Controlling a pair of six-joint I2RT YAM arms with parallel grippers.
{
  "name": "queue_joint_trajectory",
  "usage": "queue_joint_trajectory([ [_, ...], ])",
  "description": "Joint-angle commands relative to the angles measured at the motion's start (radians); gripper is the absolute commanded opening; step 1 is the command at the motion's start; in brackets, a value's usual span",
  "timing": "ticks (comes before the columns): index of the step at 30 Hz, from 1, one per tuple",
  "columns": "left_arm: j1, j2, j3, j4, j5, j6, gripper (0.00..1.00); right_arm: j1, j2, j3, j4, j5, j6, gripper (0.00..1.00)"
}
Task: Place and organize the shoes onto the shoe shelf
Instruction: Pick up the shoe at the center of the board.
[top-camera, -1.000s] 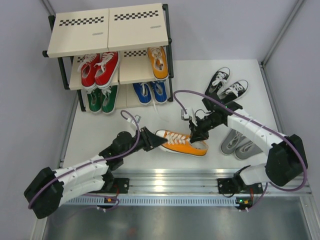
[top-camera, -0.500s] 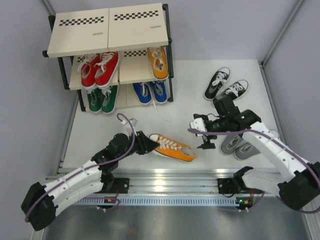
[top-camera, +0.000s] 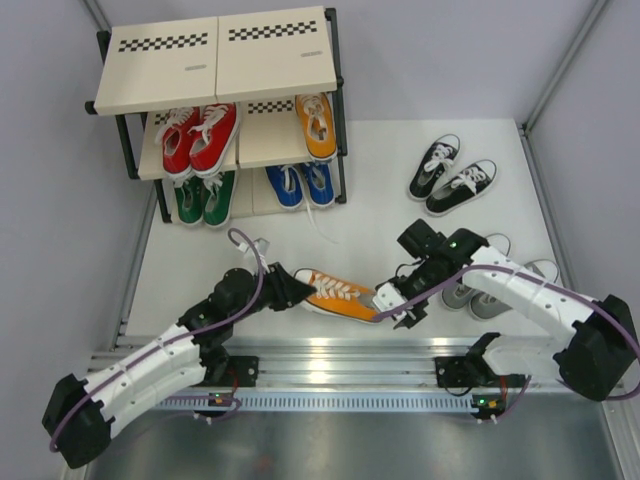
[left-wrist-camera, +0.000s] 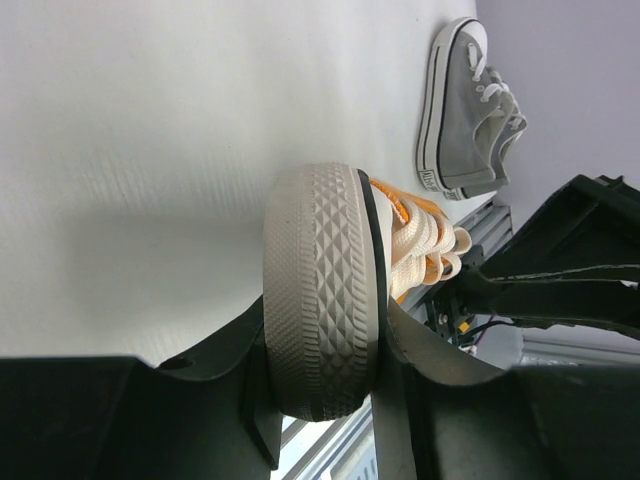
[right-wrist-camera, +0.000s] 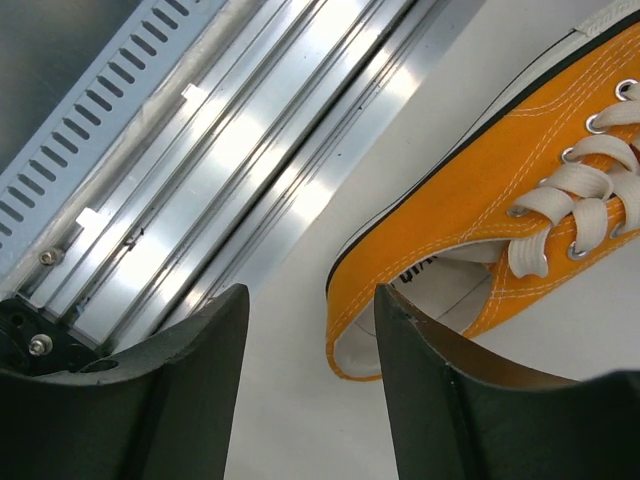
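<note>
An orange shoe (top-camera: 345, 296) is held above the white table near the front rail. My left gripper (top-camera: 292, 288) is shut on its toe. The left wrist view shows the ribbed white toe sole (left-wrist-camera: 320, 290) pinched between the two black fingers of that gripper (left-wrist-camera: 322, 400). My right gripper (top-camera: 397, 301) is open at the shoe's heel. In the right wrist view the orange heel (right-wrist-camera: 400, 290) sits by one finger (right-wrist-camera: 440, 390) of that gripper (right-wrist-camera: 310, 330), with bare table in the gap. The shoe shelf (top-camera: 215, 60) stands at the back left and holds another orange shoe (top-camera: 318, 125).
A red pair (top-camera: 200, 135) sits on the middle tier, with green (top-camera: 205, 197) and blue (top-camera: 302, 183) pairs below. A black pair (top-camera: 452, 175) lies at the back right. Grey shoes (top-camera: 480, 290) (left-wrist-camera: 470, 110) lie partly under the right arm. The aluminium rail (top-camera: 340, 360) (right-wrist-camera: 200, 170) runs along the near edge.
The right gripper let go of the orange shoe, swung off to the right, then came back down at its heel. The left gripper drew the shoe slightly left and nearer.
</note>
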Motion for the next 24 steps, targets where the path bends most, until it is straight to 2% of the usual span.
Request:
queue_joint_trajectory([
  [1,0.004,-0.039,0.043,0.172,0.015,-0.088,0.00,0.035,0.018,-0.005,0.101,0.031,0.062,0.53],
  [2,0.004,-0.044,0.039,0.181,0.019,-0.094,0.00,0.041,0.021,-0.008,0.129,0.043,0.112,0.51],
  [8,0.004,-0.046,0.034,0.185,0.048,-0.106,0.00,0.066,0.050,-0.013,0.216,0.133,0.157,0.50],
  [18,0.004,-0.061,0.034,0.178,0.065,-0.095,0.00,0.066,0.018,-0.068,0.230,0.253,0.137,0.49],
  [21,0.004,-0.062,0.034,0.184,0.058,-0.097,0.00,0.067,0.013,-0.091,0.195,0.209,0.093,0.45],
  [24,0.004,-0.058,0.032,0.197,0.055,-0.098,0.00,0.067,0.002,-0.110,0.201,0.167,0.079,0.34],
])
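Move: The left hand already pinches the orange shoe by its toe. The shoe's heel lies about 16 cm to that hand's right, 5 cm back and some 3 cm lower. From the right hand the open heel is about 3 cm ahead, 2 cm left and 5 cm below. The nearer grey shoe is roughly 26 cm to its right, 11 cm farther out and 11 cm down. The right hand slides about 3 cm forward while starting to sink, then goes mostly straight down, some 4 cm in all, onto the shoe's heel, its wrist tilting about 10 degrees and its half-open fingers narrowing to straddle the rear wall, one inside the opening and one behind it. The left hand keeps its hold on the toe and eases up about 1.5 cm. ##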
